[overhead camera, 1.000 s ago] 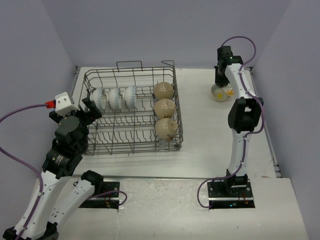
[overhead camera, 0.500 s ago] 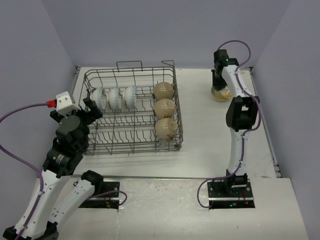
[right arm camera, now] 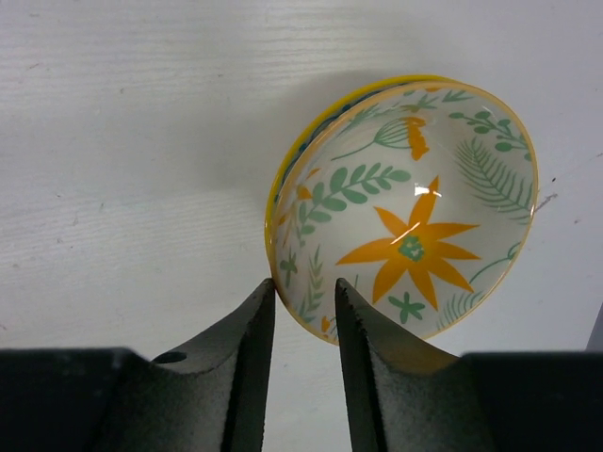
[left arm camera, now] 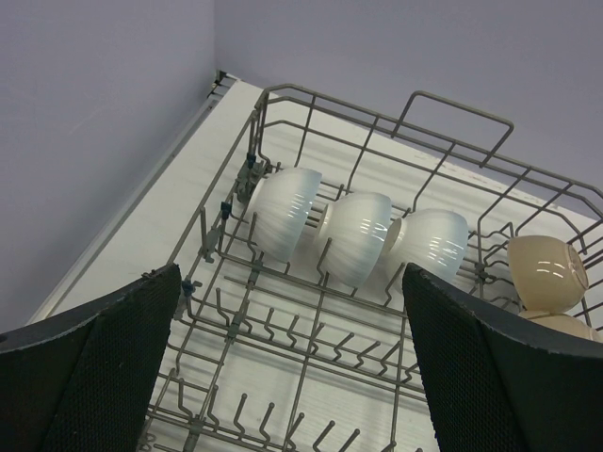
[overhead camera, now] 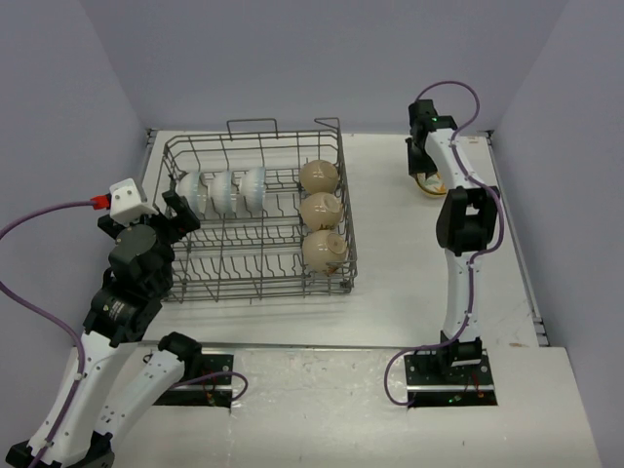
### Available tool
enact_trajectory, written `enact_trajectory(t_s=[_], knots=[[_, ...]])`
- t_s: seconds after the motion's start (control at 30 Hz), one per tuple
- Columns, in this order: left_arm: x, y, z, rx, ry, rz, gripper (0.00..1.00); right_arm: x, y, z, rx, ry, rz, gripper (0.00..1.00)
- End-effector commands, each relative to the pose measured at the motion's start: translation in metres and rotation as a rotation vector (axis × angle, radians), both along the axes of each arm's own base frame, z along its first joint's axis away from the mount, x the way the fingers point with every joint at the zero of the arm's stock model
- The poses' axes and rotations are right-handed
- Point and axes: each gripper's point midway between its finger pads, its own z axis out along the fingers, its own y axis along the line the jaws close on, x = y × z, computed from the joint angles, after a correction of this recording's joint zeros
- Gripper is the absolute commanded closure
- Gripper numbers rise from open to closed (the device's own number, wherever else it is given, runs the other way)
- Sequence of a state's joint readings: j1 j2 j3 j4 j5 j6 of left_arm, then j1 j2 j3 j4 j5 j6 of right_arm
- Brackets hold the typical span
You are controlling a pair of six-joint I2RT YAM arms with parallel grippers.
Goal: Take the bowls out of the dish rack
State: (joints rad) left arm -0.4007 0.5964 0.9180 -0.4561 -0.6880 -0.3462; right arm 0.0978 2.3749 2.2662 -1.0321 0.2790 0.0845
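The grey wire dish rack [overhead camera: 255,289] stands at the left of the table. Three white bowls [overhead camera: 223,191] stand on edge in its back row, and three beige bowls [overhead camera: 321,211] line its right side. My left gripper [overhead camera: 176,209] hovers open over the rack's left end, its pads [left arm camera: 113,358] wide apart above bare tines, with the white bowls [left arm camera: 358,235] ahead. At the far right, my right gripper [right arm camera: 306,287] straddles the rim of the tilted bowl [right arm camera: 415,235] with the painted inside, jaws slightly parted. The arm hides most of that bowl [overhead camera: 430,185] from above.
The rack's looped handle [left arm camera: 457,104] rises at its far side, near the back wall. A raised table edge [overhead camera: 517,244] runs down the right side. Purple cables trail from both arms.
The right arm has swung left and lowered the flower-painted bowl onto the yellow-rimmed bowl on the table. Its jaws have loosened on the rim. The left arm has not moved.
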Motion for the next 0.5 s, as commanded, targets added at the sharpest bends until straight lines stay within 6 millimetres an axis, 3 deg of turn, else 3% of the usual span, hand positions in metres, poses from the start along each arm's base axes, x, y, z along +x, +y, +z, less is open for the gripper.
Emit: enact_trajectory(t_s=[0.0, 0.13, 0.23, 0.27, 0.33, 0.37, 0.43, 0.47], knots=[[0.003, -0.001, 0.002, 0.010, -0.011, -0.004, 0.00, 0.004, -0.002, 0.041, -0.019, -0.088, -0.005, 0.65], [0.006, -0.003, 0.000, 0.014, 0.002, -0.008, 0.00, -0.005, 0.004, 0.076, 0.005, -0.137, -0.012, 0.62], [0.010, -0.004, -0.003, 0.016, 0.027, -0.004, 0.00, -0.015, 0.016, 0.124, 0.045, -0.244, -0.012, 0.51], [0.011, -0.004, -0.004, 0.017, 0.034, -0.004, 0.00, -0.024, 0.019, 0.152, 0.067, -0.308, -0.010, 0.49], [0.015, -0.005, -0.008, 0.020, 0.059, -0.005, 0.00, -0.030, 0.029, 0.184, 0.097, -0.396, 0.000, 0.40], [0.018, -0.006, -0.009, 0.021, 0.068, -0.005, 0.00, -0.040, 0.032, 0.212, 0.126, -0.461, 0.000, 0.37], [0.021, -0.007, -0.009, 0.017, 0.076, -0.013, 0.00, -0.048, 0.049, 0.240, 0.179, -0.536, 0.035, 0.28], [0.022, -0.007, -0.009, 0.014, 0.078, -0.015, 0.00, -0.054, 0.062, 0.243, 0.226, -0.546, 0.063, 0.22]])
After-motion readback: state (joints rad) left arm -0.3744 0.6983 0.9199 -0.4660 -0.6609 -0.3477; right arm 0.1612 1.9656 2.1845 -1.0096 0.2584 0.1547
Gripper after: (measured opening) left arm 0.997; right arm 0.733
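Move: The flowered bowl I've just set into the yellow-rimmed one has its middle about 5 cm right of my right hand, 2 cm ahead and 3 cm below; my fingers still straddle its left rim. From that hand, the rack's rear tan bowl is roughly 25 cm left, 3 cm back. My left hand has the middle white bowl 22 cm ahead and 21 cm below, with neighbours about 8 cm to either side of it. My right hand comes free of the flowered bowl's rim and climbs fast, some 17 cm, easing back and left a few centimetres, while the fingers spread from part-open to nearly wide and tip up about 20 degrees. My left hand, still wide open, starts down and forward about 3 cm towards the white bowls, tipping slightly downward. ##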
